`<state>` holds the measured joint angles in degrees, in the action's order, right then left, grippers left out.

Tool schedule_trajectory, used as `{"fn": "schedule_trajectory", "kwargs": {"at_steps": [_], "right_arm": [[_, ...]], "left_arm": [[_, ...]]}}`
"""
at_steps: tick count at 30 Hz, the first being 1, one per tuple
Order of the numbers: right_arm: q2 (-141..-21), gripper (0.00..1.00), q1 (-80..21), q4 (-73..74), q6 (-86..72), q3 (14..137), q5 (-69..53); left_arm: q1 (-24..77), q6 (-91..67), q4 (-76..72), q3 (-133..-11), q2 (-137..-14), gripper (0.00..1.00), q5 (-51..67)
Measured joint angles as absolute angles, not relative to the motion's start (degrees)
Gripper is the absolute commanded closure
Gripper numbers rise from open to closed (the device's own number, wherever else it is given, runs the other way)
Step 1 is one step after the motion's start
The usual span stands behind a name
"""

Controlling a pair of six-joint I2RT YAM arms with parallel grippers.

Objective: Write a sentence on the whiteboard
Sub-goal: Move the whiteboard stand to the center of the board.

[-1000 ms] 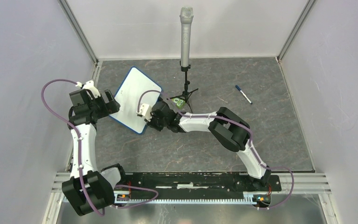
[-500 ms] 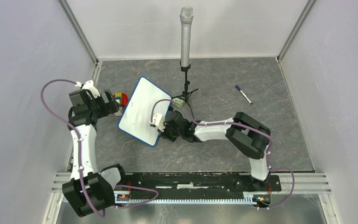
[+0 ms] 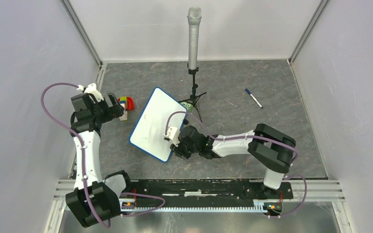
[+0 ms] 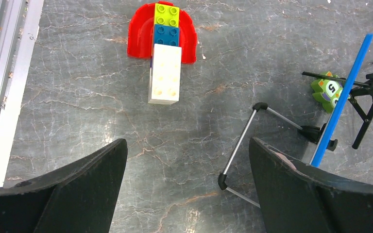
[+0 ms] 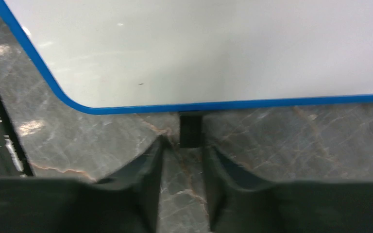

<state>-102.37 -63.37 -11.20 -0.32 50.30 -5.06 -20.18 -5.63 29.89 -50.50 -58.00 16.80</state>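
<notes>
The whiteboard [image 3: 158, 124] lies tilted near the table's middle. Its white face [image 5: 199, 48] is blank, so no sentence shows on it. My right gripper [image 3: 177, 148] sits low at the board's near right edge. Its jaws stand slightly apart, with one of the board's small black feet [image 5: 191, 128] just at the fingertips and bare floor showing between the fingers. My left gripper [image 3: 114, 108] hovers left of the board, wide open [image 4: 187, 160] over bare floor. The board's blue edge [image 4: 342, 97] and a wire leg [image 4: 243, 141] show in the left wrist view.
A blue marker [image 3: 254, 98] lies at the far right. A microphone on a tripod [image 3: 193, 39] stands behind the board, with a small green toy [image 4: 328, 90] at its feet. A stack of toy bricks [image 4: 165, 53] lies left of the board.
My right arm has pulled the whiteboard nearer and to the right, which uncovered the toy bricks. Its jaws have parted a little. The left arm has barely moved.
</notes>
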Motion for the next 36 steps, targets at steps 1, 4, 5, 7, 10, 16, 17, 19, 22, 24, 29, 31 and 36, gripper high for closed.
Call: {"fn": "schedule_trajectory", "kwargs": {"at_steps": [1,4,5,7,10,16,17,19,22,24,29,31,36], "right_arm": [[-102.17,0.49,-63.64,-11.11,-1.23,50.06,-5.08],[-101.89,0.43,-64.55,-10.76,-2.74,49.76,-5.74],[-101.71,0.42,-64.82,-10.63,-2.94,49.69,-5.91],[-101.16,0.38,-65.17,-10.48,-2.98,49.28,-6.46],[-99.20,0.39,-65.43,-9.52,-2.09,48.03,-8.21],[-92.64,0.39,-63.61,-7.11,2.22,47.59,-13.45],[-91.81,0.41,-62.48,-6.44,2.96,47.86,-14.22],[-90.70,0.44,-59.35,-5.41,4.45,48.31,-14.98],[-90.65,0.45,-54.96,-3.14,6.85,49.74,-13.02],[-91.77,0.45,-52.95,-0.80,8.47,51.94,-11.07],[-97.60,0.46,-50.83,2.39,12.01,58.61,-8.58],[-99.53,0.44,-50.30,2.94,13.23,59.99,-8.16],[-103.59,0.40,-49.08,4.67,16.01,62.17,-6.96]], "left_arm": [[-20.18,-5.63,29.89,-50.50,-57.95,0.00,16.78],[-20.18,-5.65,29.89,-50.50,-57.95,0.00,16.80],[-20.18,-5.65,29.87,-50.50,-57.95,0.00,16.80],[-20.18,-5.65,29.89,-50.50,-57.95,0.00,16.78],[-20.18,-5.67,29.89,-50.50,-57.95,0.00,16.80],[-20.18,-5.67,29.89,-50.50,-57.95,0.00,17.12],[-20.18,-5.67,29.89,-50.50,-57.95,0.00,17.19],[-20.18,-5.67,29.87,-50.50,-57.95,0.00,17.69],[-20.18,-5.67,29.87,-50.50,-57.95,0.00,18.24],[-20.18,-5.67,29.87,-50.50,-57.93,0.00,18.37],[-20.18,-5.67,29.87,-50.50,-57.93,0.00,18.44],[-20.18,-5.67,29.87,-50.50,-57.91,0.00,18.48],[-20.18,-5.67,29.87,-50.50,-57.10,0.00,18.63]]}}
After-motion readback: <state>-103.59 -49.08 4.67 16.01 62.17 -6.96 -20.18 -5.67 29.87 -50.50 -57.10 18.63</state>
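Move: The stand's near black foot, under the whiteboard's right edge, sits right between the right fingertips. The far foot, where that hand is bound, lies about 14 cm ahead and 5 cm to its right at much the same height. The whiteboard's middle is some 13 cm ahead and 9 cm left of the hand; the green owl block is roughly 22 cm ahead, 6 cm right. From the left hand, the far foot lies about 25 cm right, 3 cm back and 16 cm below. The right fingers let go of the stand's near foot, spreading to a bit over half open as the hand backs off about 3.5 cm and lifts clear. It then swings forward and somewhat right along the board's right edge, and sinks again some 3 cm towards the far foot, rolling slightly left side down and staying open. It ends about 10 cm farther out than it began, not yet gripping. ##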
